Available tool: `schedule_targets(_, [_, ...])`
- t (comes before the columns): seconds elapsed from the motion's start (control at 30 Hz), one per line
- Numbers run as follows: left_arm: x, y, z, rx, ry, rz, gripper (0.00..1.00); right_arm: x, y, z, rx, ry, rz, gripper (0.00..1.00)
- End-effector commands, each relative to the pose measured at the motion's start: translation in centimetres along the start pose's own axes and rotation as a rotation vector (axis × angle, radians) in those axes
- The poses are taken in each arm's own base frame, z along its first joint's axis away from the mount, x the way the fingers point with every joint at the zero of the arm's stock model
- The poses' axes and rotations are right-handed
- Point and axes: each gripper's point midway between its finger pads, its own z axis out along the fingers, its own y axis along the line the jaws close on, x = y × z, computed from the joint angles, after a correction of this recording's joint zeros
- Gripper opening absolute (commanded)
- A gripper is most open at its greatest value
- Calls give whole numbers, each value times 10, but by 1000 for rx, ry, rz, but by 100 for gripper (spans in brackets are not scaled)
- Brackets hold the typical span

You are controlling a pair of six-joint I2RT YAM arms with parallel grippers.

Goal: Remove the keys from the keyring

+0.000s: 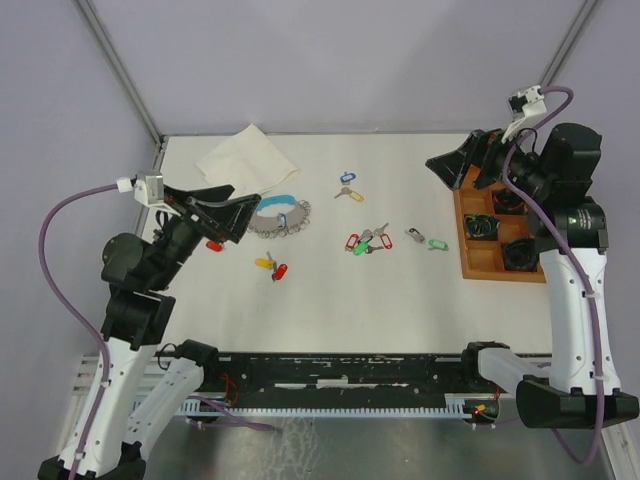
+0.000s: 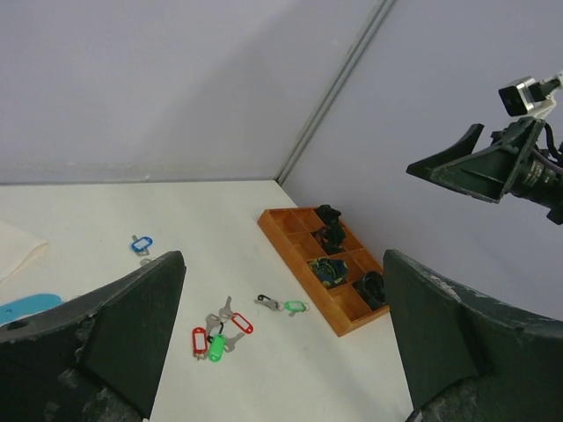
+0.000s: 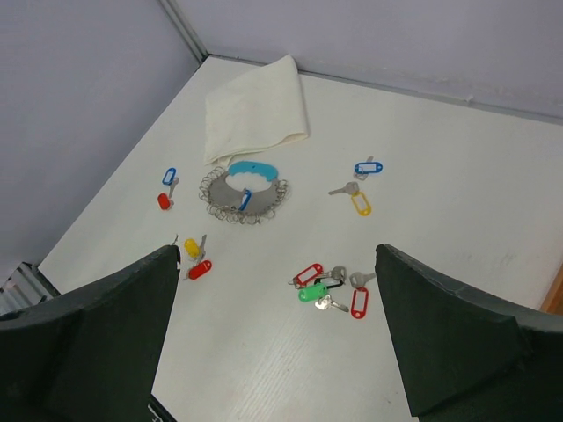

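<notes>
The keyring (image 1: 272, 227) lies left of centre, a loop of silvery chain joined to a light-blue band (image 3: 251, 170), and a blue-tagged key (image 3: 246, 200) rests across it. Loose keys lie around it: a red and green tagged cluster (image 3: 330, 286), a blue-tagged one (image 1: 347, 178), a yellow-tagged one (image 3: 361, 204) and a green-tagged one (image 2: 295, 306). My left gripper (image 1: 247, 195) hovers open just left of the keyring, holding nothing. My right gripper (image 1: 445, 170) hangs open at the far right above the tray's edge, also with nothing in it.
A wooden compartment tray (image 1: 470, 255) holding dark items stands at the right. A folded cream cloth (image 1: 247, 155) lies at the back left. A yellow and a red tagged key (image 1: 270, 266) lie nearer the front, and a red-tagged one (image 1: 213, 244) lies under my left arm.
</notes>
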Motion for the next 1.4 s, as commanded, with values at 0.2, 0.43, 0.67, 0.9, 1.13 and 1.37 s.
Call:
schedule_targets(0.2, [24,2,5,77,37,19,99,18,-5,17,-111,-33,71,100])
schedule_targets(0.43, [39,11,1,65,46,16,99,25,-10,18,-141,-29,87,100])
schedule_targets(0.67, [44,22,-3,28,26,47,99,28,-10,13,-173,-42,79,100])
schedule_targets(0.9, [60,34,-2,11,57,74,99,31,-16,13,-164,-41,85,100])
schedule_targets(1.13, [70,39,0,19,71,90,100,34,-22,14,-163,-40,94,100])
schedule_targets(1.37, [76,40,-4,27,78,100,100,38,-25,16,-170,-35,104,100])
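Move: The blue-handled keyring lies on the table some 25 cm ahead of the empty left hand, about 1 cm to its left and 41 cm below. The yellow-and-red keys lie about 12 cm ahead and 2 cm left of that hand; the loose key pile about 18 cm ahead and 20 cm right. From the right hand the keyring is roughly 17 cm ahead, 31 cm left and 41 cm down. Both empty, wide-open grippers sink through free air, still high above the table: the left comes down about 9.5 cm, first quickly, then slower, then on again, easing slightly forward and rolling its left side up a little as it nears the blue-handled keyring's level. The right drops about 5 cm almost at once and then all but hovers, its wrist rolling left side up and turning slightly counter-clockwise, some 10 degrees in all, and neither hand touches anything. ##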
